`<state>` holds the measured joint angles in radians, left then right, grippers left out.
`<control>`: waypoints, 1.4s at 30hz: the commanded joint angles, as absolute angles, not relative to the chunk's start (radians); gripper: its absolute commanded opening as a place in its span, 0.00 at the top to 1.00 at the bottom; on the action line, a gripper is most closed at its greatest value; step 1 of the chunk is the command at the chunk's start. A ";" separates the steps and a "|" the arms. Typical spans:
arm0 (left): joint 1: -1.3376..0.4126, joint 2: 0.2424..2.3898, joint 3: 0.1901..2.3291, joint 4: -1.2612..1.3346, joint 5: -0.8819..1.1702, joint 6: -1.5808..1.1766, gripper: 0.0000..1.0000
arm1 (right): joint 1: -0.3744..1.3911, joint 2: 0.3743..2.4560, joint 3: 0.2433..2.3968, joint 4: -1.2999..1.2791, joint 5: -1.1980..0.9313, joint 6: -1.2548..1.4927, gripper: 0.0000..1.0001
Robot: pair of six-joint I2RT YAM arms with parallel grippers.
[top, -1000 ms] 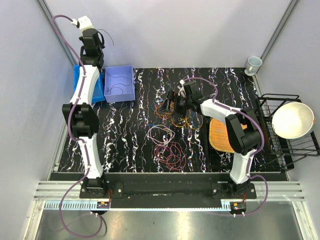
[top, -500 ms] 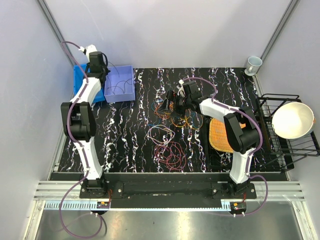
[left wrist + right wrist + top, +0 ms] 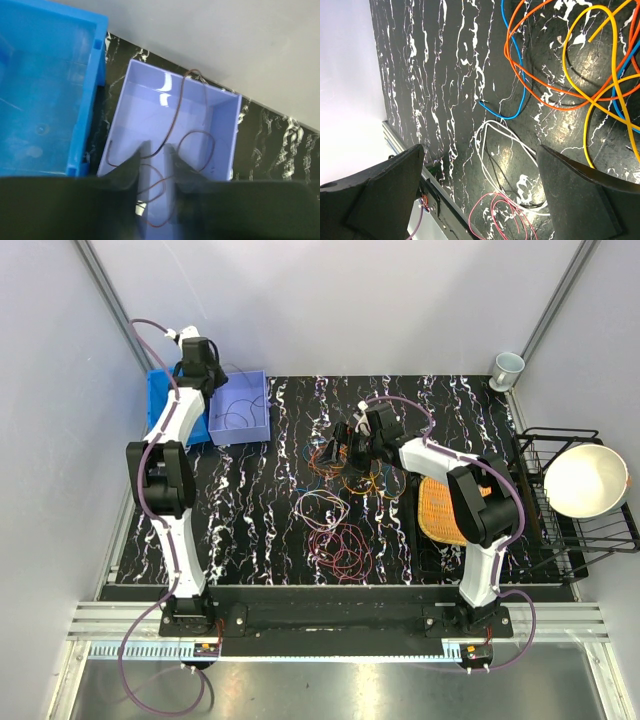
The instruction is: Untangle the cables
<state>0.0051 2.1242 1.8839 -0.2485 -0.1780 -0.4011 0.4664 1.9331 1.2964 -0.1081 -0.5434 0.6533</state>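
A tangle of orange (image 3: 535, 102), yellow (image 3: 580, 92) and blue (image 3: 512, 65) cables (image 3: 345, 465) lies mid-table. Closer to me lie a whitish loop (image 3: 320, 508) and a magenta-red loop (image 3: 340, 548). My right gripper (image 3: 340, 445) hovers over the tangle's left edge, open wide with nothing between its fingers (image 3: 481, 150). My left gripper (image 3: 156, 150) hangs over the lilac bin (image 3: 220, 92) at the back left. Its jaws stand slightly apart. A thin dark brown cable (image 3: 175, 110) lies loose in the bin beneath them.
A larger blue bin (image 3: 50, 75) sits left of the lilac one (image 3: 240, 410). An orange woven basket (image 3: 440, 510) lies under the right arm. Right of it, a black wire rack (image 3: 575, 530) holds a white bowl (image 3: 585, 480). A cup (image 3: 507, 368) stands at the back right.
My left arm came down from high above onto the lilac bin and its jaws parted a little; the dark cable that dangled from it now lies in the bin. The right arm stayed put.
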 commanded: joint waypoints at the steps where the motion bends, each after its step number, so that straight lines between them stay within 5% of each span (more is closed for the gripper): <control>1: 0.005 2.120 2.002 -0.333 -0.127 -0.393 0.49 | 0.466 1.896 1.296 -0.069 -0.568 0.664 0.00; 3: 0.005 2.114 2.041 -0.366 -0.114 -0.385 0.40 | 0.465 1.893 1.296 -0.069 -0.569 0.666 0.00; 4: 0.003 2.099 2.051 -0.389 -0.110 -0.380 0.21 | 0.465 1.891 1.296 -0.069 -0.569 0.667 0.00; 5: 0.005 2.086 2.055 -0.397 -0.109 -0.377 0.14 | 0.466 1.887 1.298 -0.071 -0.568 0.667 0.00; 11: -0.040 1.955 2.057 -0.488 -0.127 -0.383 0.01 | 0.476 1.864 1.302 -0.069 -0.552 0.675 0.00; 27: -0.371 1.425 1.309 -0.523 -0.278 -0.409 0.01 | 0.488 1.747 1.253 -0.230 -0.284 0.618 0.00; 35: -0.452 1.374 1.016 -0.336 -0.149 -0.446 0.02 | 0.469 1.664 1.221 -0.285 -0.131 0.611 0.00; 42: -0.488 1.408 0.980 -0.258 -0.195 -0.495 0.03 | 0.463 1.621 1.219 -0.304 -0.098 0.565 0.00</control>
<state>-0.4709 1.4277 0.9657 -0.3855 -0.1780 -0.4534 0.4683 1.6775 1.2095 -0.2935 -0.1543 0.6086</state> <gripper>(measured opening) 0.972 0.994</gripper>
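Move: The purple box into which the brown cable hangs has its middle about 4 cm right of the left gripper, level with it front to back and some 14 cm below; the blue bin stands about 14 cm left. The orange-yellow tangle lies roughly 24 cm back and 35 cm right, the white cable 35 cm back and 28 cm right. From the right gripper, the tangle is about 5 cm right, 9 cm below; the white cable is 14 cm back, 2 cm left. Open the left gripper wide to let go of the brown cable over the purple box, rise about 10 cm clear of it, then swing back some 28 cm and right 17 cm towards the loose cables, sinking at the end while turning clockwise and tipping the fingers down. Meanwhile shift the open right gripper about 7 cm right over the tangle, rising slightly and rolling its left side down. ##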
